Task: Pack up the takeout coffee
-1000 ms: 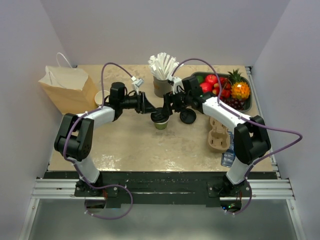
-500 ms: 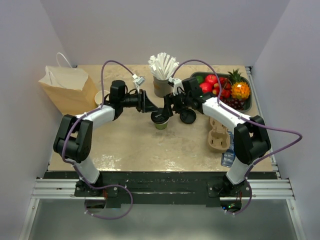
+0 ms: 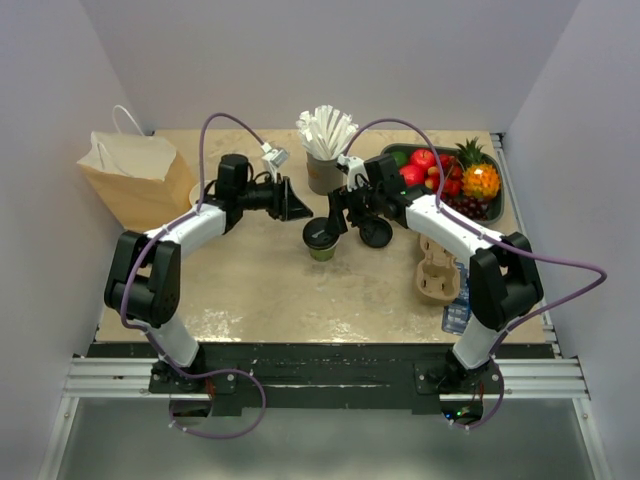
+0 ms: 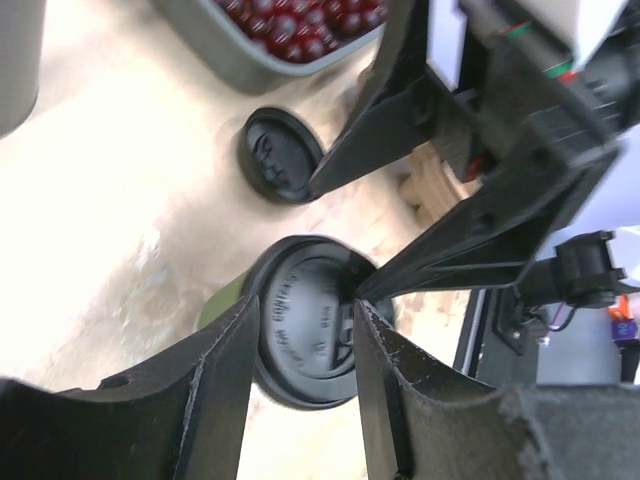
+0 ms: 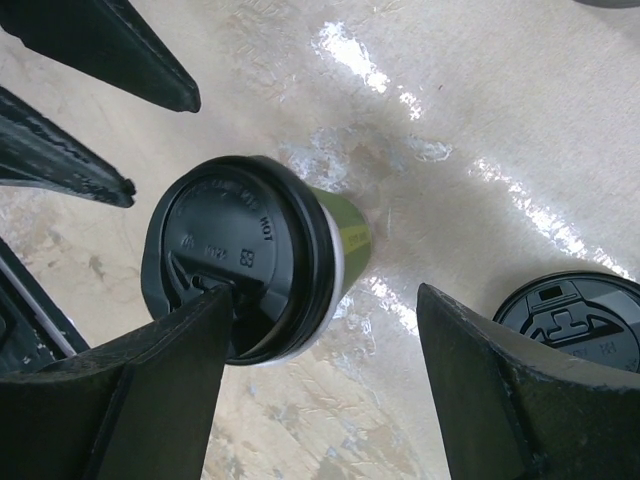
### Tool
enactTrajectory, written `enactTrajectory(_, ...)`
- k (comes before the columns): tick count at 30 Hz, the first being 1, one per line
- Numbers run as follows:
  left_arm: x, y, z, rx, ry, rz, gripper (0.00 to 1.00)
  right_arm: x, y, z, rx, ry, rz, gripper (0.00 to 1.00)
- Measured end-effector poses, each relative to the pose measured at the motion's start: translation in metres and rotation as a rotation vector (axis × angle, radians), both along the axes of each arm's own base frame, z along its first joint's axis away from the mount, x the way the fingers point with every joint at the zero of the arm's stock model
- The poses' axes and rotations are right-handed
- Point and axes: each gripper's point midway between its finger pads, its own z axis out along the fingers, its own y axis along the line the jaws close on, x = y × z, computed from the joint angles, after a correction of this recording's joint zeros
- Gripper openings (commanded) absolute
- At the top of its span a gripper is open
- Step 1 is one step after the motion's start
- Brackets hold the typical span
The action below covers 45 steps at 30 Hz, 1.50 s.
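Note:
The takeout coffee [image 3: 321,240], a green cup with a black lid, stands free in the middle of the table. My left gripper [image 3: 304,211] hangs up and to the left of it, open and holding nothing. In the left wrist view the lidded cup [image 4: 300,335] lies beyond the gap of that gripper [image 4: 305,320]. My right gripper [image 3: 338,216] hovers over the cup's right side, open. In the right wrist view the right gripper [image 5: 325,300] is wide apart, its left finger [image 5: 170,370] overlapping the lid [image 5: 230,255]; the green side [image 5: 348,228] shows between the fingers.
A spare black lid [image 3: 376,233] lies just right of the cup. Behind stand a grey cup of white straws [image 3: 325,150] and a tray of fruit [image 3: 497,207]. A cardboard cup carrier [image 3: 437,266] sits at the right, a brown paper bag [image 3: 135,175] at the left.
The left gripper has moved only a little. The right gripper has opened a little wider over the cup. The cup has stayed put.

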Motion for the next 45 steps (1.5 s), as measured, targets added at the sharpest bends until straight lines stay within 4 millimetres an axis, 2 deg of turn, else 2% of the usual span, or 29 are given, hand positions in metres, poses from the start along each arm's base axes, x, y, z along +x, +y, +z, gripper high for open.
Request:
enactTrajectory(7, -0.007, 0.008, -0.018, 0.05, 0.044, 0.009, 0.48, -0.001, -0.001, -0.001, -0.003, 0.004, 0.001, 0.77)
enactTrajectory(12, -0.02, 0.012, -0.028, 0.054, 0.095, 0.01, 0.48, -0.002, -0.001, -0.001, -0.005, 0.008, 0.001, 0.77)
enactTrajectory(24, -0.035, 0.013, -0.021, 0.041, 0.121, -0.014, 0.48, -0.002, 0.0, -0.001, -0.002, 0.011, 0.002, 0.78)
enactTrajectory(31, -0.037, 0.013, -0.022, 0.042, 0.132, -0.017, 0.48, -0.005, 0.002, 0.0, 0.015, 0.023, 0.009, 0.68)
enactTrajectory(41, -0.037, 0.01, -0.036, 0.047, 0.17, -0.03, 0.47, -0.009, 0.01, 0.003, 0.062, 0.053, 0.021, 0.56)
enactTrajectory(45, -0.039, 0.006, -0.036, 0.043, 0.175, -0.043, 0.47, -0.008, 0.012, -0.002, 0.066, 0.068, 0.024, 0.52)
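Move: The lid on top of the coffee cup is about 5 cm to the left hand's right, some 4 cm back and 4 cm below. From the right hand it lies about 5 cm left, 3 cm back and 2 cm down. The spare lid, on the table, is some 8 cm to the right hand's right, 2 cm ahead and 12 cm below. The straw holder stands about 11 cm ahead of the left hand and 6 cm to its right, middle about 9 cm lower. The left hand, its fingers staying about half open, sinks and draws back to the left rim of the cup's lid, tipping down some 10 degrees; the drop pauses partway, then goes on, about 4 cm back and 4 cm down in all, and its fingertips end pressing down on the rim. The right hand stays at the lid's right side, then late on partly closes its fingers while easing about 1 cm left and 1 cm back, fingertips at the right edge of the lid. ##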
